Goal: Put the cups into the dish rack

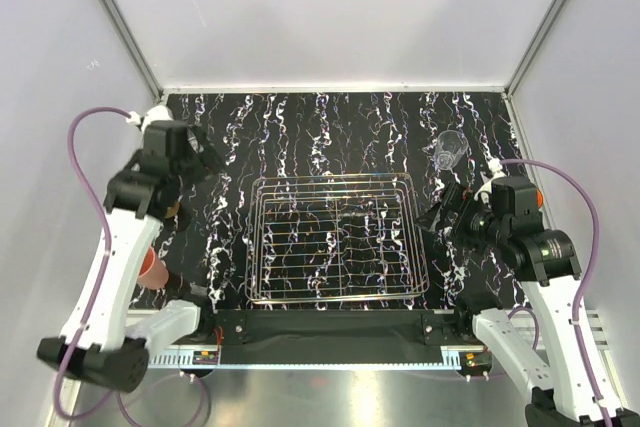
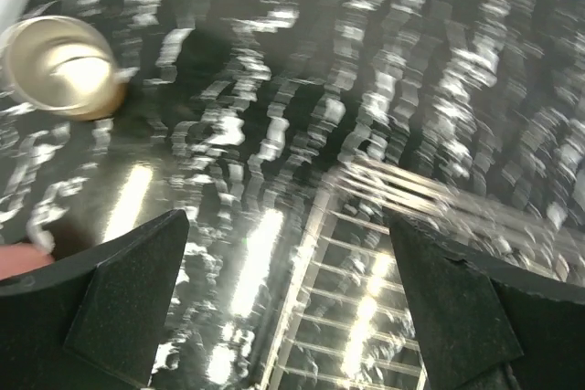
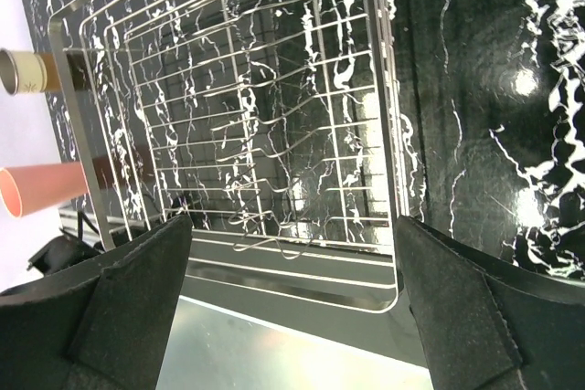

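Observation:
The dish rack (image 1: 335, 237), a silver wire basket, sits mid-table with nothing in it; it also fills the right wrist view (image 3: 247, 116), and its corner shows blurred in the left wrist view (image 2: 384, 253). Left of it lie a cream cup with a brown band (image 3: 37, 70) (image 2: 59, 66) and an orange cup (image 3: 46, 191) (image 1: 152, 265), partly hidden under my left arm. A clear glass (image 1: 448, 150) lies at the back right. My left gripper (image 1: 197, 155) (image 2: 288, 299) hangs open above the table by the rack's far left corner. My right gripper (image 1: 438, 215) (image 3: 292, 308) is open beside the rack's right edge.
White walls with metal corner posts enclose the black marbled table (image 1: 330, 132). A metal strip (image 1: 330, 359) runs along the near edge between the arm bases. A purple cable (image 1: 90, 147) loops off each arm.

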`<state>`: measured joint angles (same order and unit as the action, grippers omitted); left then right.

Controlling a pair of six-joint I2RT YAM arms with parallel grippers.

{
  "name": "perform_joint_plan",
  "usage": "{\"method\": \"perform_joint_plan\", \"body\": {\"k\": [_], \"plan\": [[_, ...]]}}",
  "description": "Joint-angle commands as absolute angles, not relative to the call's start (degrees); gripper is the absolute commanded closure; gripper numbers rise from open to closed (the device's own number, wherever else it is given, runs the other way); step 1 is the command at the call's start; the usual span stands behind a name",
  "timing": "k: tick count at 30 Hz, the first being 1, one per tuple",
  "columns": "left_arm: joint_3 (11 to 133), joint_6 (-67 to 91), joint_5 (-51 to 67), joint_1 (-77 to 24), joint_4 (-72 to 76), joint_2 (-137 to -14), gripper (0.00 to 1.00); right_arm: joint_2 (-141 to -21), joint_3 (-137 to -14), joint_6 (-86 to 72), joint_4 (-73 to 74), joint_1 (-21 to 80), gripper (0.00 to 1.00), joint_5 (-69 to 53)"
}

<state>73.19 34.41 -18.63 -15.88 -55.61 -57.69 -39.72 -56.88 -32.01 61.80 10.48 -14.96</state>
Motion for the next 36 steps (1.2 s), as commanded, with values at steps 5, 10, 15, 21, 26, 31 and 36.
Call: {"method": "perform_joint_plan", "body": {"k": [5,10,15,21,26,31,36], "plan": [[81.0,32.2,-17.9,-1.2,-54.9,-68.1,0.01,-40.7,-60.7,-28.4,60.7,10.4,0.00,-18.2],[82.0,34.5,-25.0,2.5,-56.4,-76.3,0.02,-39.5,-61.0,-28.3,61.0,10.4,0.00,-19.3],[79.5,34.9,-25.2,8.5,-52.5,-81.6,0.06,-38.8,-60.2,-28.2,61.3,10.4,0.00,-20.6],[79.6,38.8,-24.8,13.4,-50.6,-88.4,0.26,-38.3,-59.6,-29.2,61.0,10.4,0.00,-21.6],[78.8,41.2,-24.1,14.4,-46.6,-90.5,0.25,-38.9,-59.2,-30.4,60.2,10.4,0.00,-22.9],[81.7,43.4,-25.6,14.8,-48.2,-95.9,0.24,-39.2,-59.6,-30.9,61.0,10.4,0.00,-22.9],[81.5,45.2,-21.3,16.3,-46.8,-99.0,0.25,-38.7,-59.4,-32.3,60.3,10.4,0.00,-22.9]]}}
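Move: The tan cup that the left hand goes for stands about 19 cm to its left, some 4 cm ahead and 23 cm below. The taller pink cup is about 16 cm nearer the base than the tan cup and 1 cm farther left; a clear glass stands roughly 16 cm beyond the tan cup and 6 cm to its right. The rack's middle lies about 21 cm right of the left hand and 2 cm back. From the right hand, the tan cup is some 58 cm left, 12 cm ahead and 18 cm below. Still empty, the left hand sweeps about 18 cm left and 16 cm down, edging 9 cm forward, away from the rack to just above the tan cup; the last few centimetres are mostly descent. On the way it turns about 40 degrees counter-clockwise and its fingers tip some 25 degrees further down, while they close from fully open to about three quarters. No contact yet. ##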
